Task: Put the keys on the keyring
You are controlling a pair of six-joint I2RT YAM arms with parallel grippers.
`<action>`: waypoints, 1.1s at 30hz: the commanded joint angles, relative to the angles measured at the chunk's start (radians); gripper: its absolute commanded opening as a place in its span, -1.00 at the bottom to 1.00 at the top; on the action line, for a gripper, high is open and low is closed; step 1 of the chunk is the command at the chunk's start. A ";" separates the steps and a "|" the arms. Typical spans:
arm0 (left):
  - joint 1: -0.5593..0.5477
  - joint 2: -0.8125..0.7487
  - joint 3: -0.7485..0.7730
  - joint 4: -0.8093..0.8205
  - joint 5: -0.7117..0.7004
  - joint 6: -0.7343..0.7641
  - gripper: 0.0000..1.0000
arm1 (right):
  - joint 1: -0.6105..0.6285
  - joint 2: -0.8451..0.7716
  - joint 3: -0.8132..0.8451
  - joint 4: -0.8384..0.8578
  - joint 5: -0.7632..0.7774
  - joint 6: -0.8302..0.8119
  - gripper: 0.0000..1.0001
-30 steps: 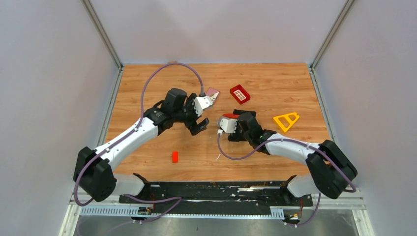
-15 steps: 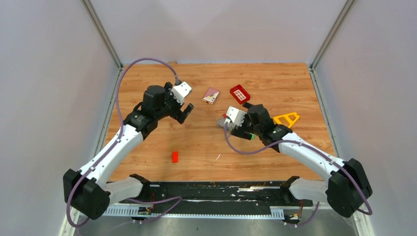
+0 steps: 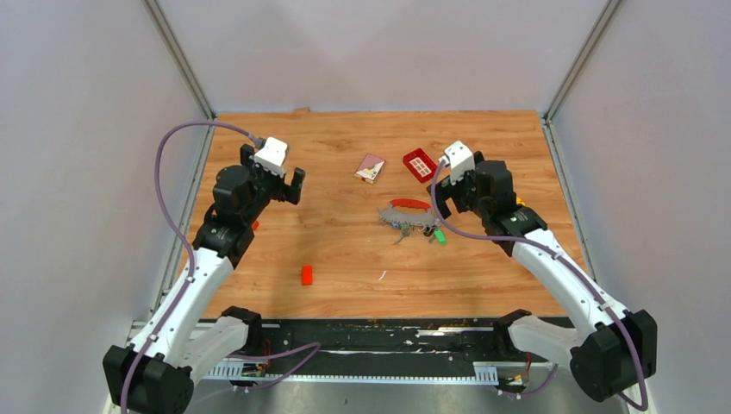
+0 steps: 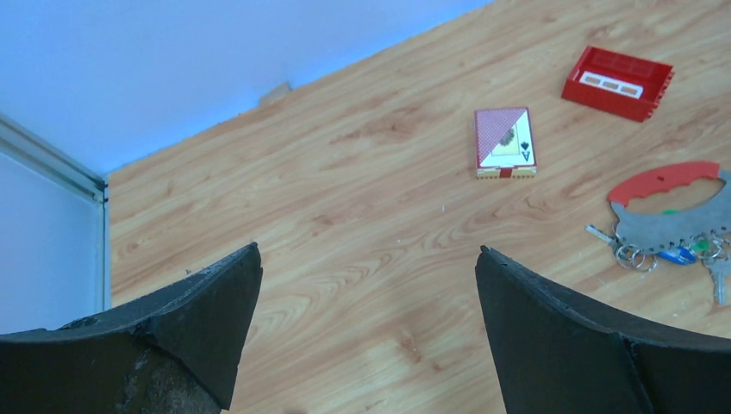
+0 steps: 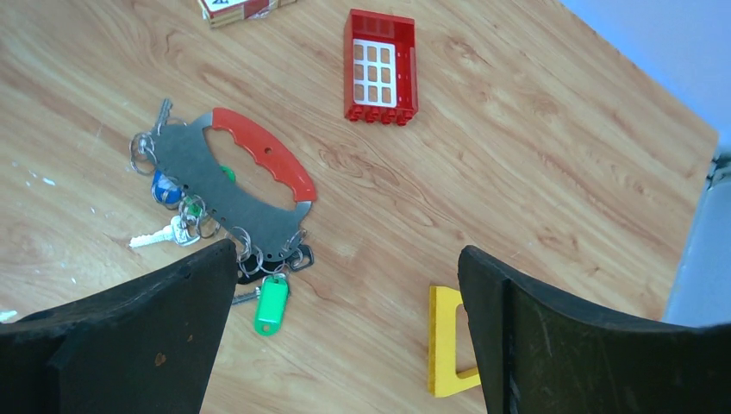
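Note:
The keyring (image 3: 410,210) is a grey strip with a red curved handle. It lies flat on the wooden table, at mid-right. In the right wrist view the keyring (image 5: 226,185) has the keys (image 5: 270,304) hanging on small rings along its lower edge: a green tag, a blue head, a silver key and a black one. The left wrist view shows the keyring (image 4: 673,221) at its right edge. My left gripper (image 3: 278,179) hovers open at the far left, well away from it. My right gripper (image 3: 454,183) is open too, just right of the keyring and touching nothing.
A red gridded tray (image 3: 420,164) and a playing card (image 3: 371,167) lie behind the keyring. A yellow triangle frame (image 5: 444,343) sits under my right arm. A small red block (image 3: 306,274) lies near the front, left of centre. Metal rails border the table.
Both arms have pulled back from the centre, the left toward the far left and the right toward the far right. The keyring with its keys now lies uncovered on the table.

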 commanded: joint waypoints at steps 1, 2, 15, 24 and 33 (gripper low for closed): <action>0.022 -0.032 -0.022 0.123 0.035 -0.060 1.00 | -0.041 -0.060 -0.001 0.058 -0.076 0.151 1.00; 0.024 -0.038 -0.028 0.129 0.047 -0.057 1.00 | -0.046 -0.068 0.001 0.062 -0.079 0.153 1.00; 0.024 -0.083 -0.079 0.098 0.093 -0.005 1.00 | -0.097 -0.089 0.077 -0.001 -0.127 0.174 1.00; 0.025 -0.223 -0.088 -0.025 0.050 -0.013 1.00 | -0.099 -0.190 0.013 -0.009 -0.010 0.186 1.00; 0.024 -0.350 -0.156 -0.036 0.046 -0.055 1.00 | -0.102 -0.370 -0.125 0.069 0.047 0.144 1.00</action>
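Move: The keyring, a grey toothed plate with a red handle and keys along it, lies on the table about 9 cm left of the empty right hand, about level with it and some 19 cm below. The red tray is some 17 cm ahead and 5 cm left of that hand; the yellow triangle is level with it and 17 cm to its right. From the left hand, the keyring is roughly 31 cm right, about level and 26 cm down. Draw both open grippers away from the keyring, touching nothing. Lift the right one about 5 cm first, rolling its left side up some 10 degrees, then ease it back and right as its fingers tip up and turn slightly clockwise. Hover the left gripper briefly, then pull it back about 5 cm and slightly up, tipping its fingers up. ##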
